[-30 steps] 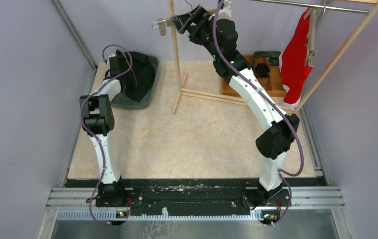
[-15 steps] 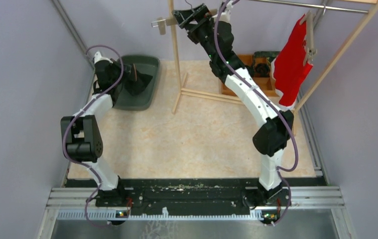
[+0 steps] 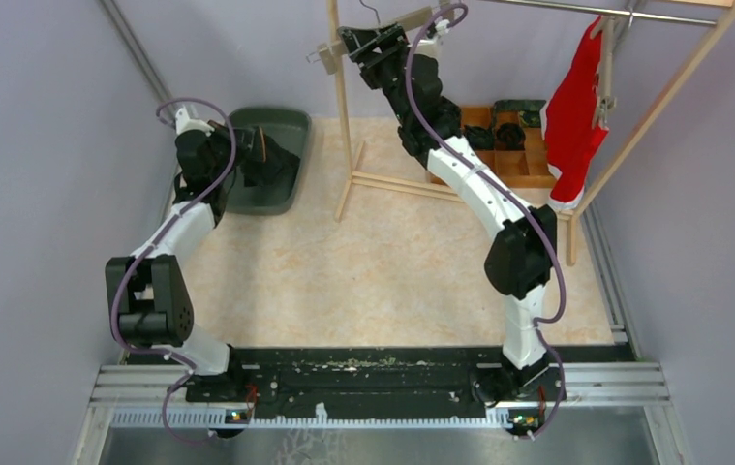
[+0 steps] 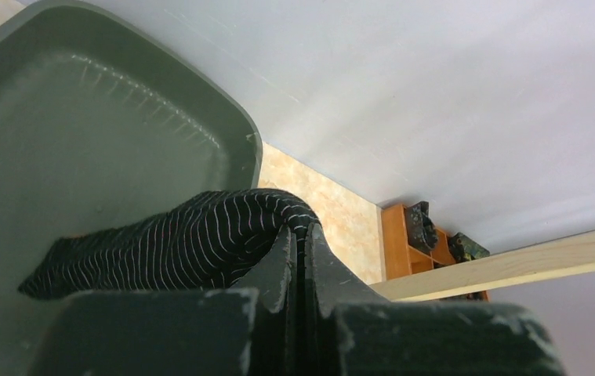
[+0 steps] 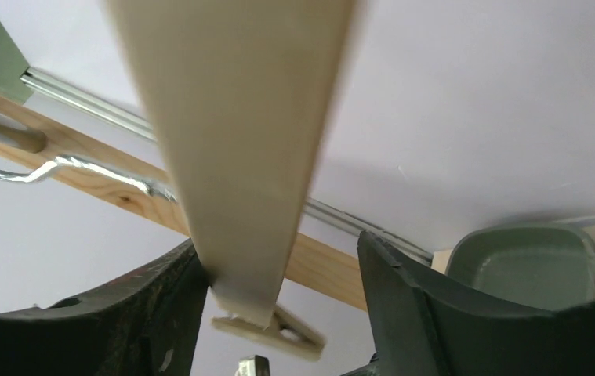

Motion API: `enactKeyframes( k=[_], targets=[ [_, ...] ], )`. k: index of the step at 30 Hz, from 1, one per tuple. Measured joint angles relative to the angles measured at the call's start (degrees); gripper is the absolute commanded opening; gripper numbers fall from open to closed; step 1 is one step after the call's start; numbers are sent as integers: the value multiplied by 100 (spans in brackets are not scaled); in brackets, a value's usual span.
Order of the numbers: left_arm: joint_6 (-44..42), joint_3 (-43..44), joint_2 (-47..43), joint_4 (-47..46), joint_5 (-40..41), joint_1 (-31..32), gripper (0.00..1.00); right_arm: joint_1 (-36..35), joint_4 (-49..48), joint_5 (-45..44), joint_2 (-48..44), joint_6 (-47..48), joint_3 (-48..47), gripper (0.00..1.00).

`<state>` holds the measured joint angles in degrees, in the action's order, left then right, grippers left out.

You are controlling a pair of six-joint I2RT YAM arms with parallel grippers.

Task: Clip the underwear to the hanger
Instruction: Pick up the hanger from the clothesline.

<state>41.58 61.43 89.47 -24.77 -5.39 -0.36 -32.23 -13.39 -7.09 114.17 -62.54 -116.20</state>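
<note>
Black underwear with thin white stripes hangs over the green bin, and my left gripper is shut on a fold of it. From above, the left gripper and the underwear sit over the bin at the back left. The hanger, a pale wooden bar with a peg clip at its end, runs between the jaws of my right gripper. It lies against the left finger, with a gap to the right finger. High at the back, the right gripper is at the hanger.
A wooden rack post rises beside the right gripper, with its foot rails on the table. A red garment hangs from the metal rod at the right. A wooden box with camouflage items stands behind the right arm.
The left arm has risen over the bin with the underwear. The right gripper's jaws have narrowed round the hanger bar. The red garment is still swinging.
</note>
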Motion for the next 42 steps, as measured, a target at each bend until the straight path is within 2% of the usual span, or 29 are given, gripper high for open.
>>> enactKeyframes(
  k=[12, 22, 34, 39, 42],
  targets=[
    [-2, -291, -76, -4, -79, 0, 0, -44, -466, -258, -133, 61, 479, 44],
    [-48, -339, -258, 37, -85, 0, 0, -103, -575, -282, -317, 330, 520, 27],
    [-192, -339, -566, 190, -61, 0, 0, -103, -522, 98, -409, 507, 520, 16],
    [-295, -297, -702, 334, -33, 0, 0, -103, -417, 323, -511, 511, 522, 15],
    [-356, -149, -719, 507, -20, 0, 0, -105, -466, 466, -774, 509, 835, 13]
  ],
)
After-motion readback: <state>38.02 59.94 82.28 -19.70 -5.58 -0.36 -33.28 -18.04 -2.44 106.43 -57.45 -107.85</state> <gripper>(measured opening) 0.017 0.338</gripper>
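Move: The hanger's bar already lies between the right hand's open fingers, close to its left end; the hanger's middle is about 7 cm to that hand's right, 2 cm ahead and 1 cm above. The hanger's left clip sits some 6 cm left and 3 cm back, level with the hand, and the rack's left post stands about 10 cm ahead, 3 cm left. From the left hand the hanger's middle is roughly 31 cm right, 4 cm ahead and 20 cm higher. The right fingers close on the hanger's bar and pinch it near its left end, the hand sinking about 1 cm and coming up again as they shut. Keeping hold, it then draws the bar back towards the robot and up, ending about 4.5 cm back and 2.5 cm above its start. The left hand, still gripping the black striped garment over the tray, dips slightly, then rises while easing back some 3 cm. ##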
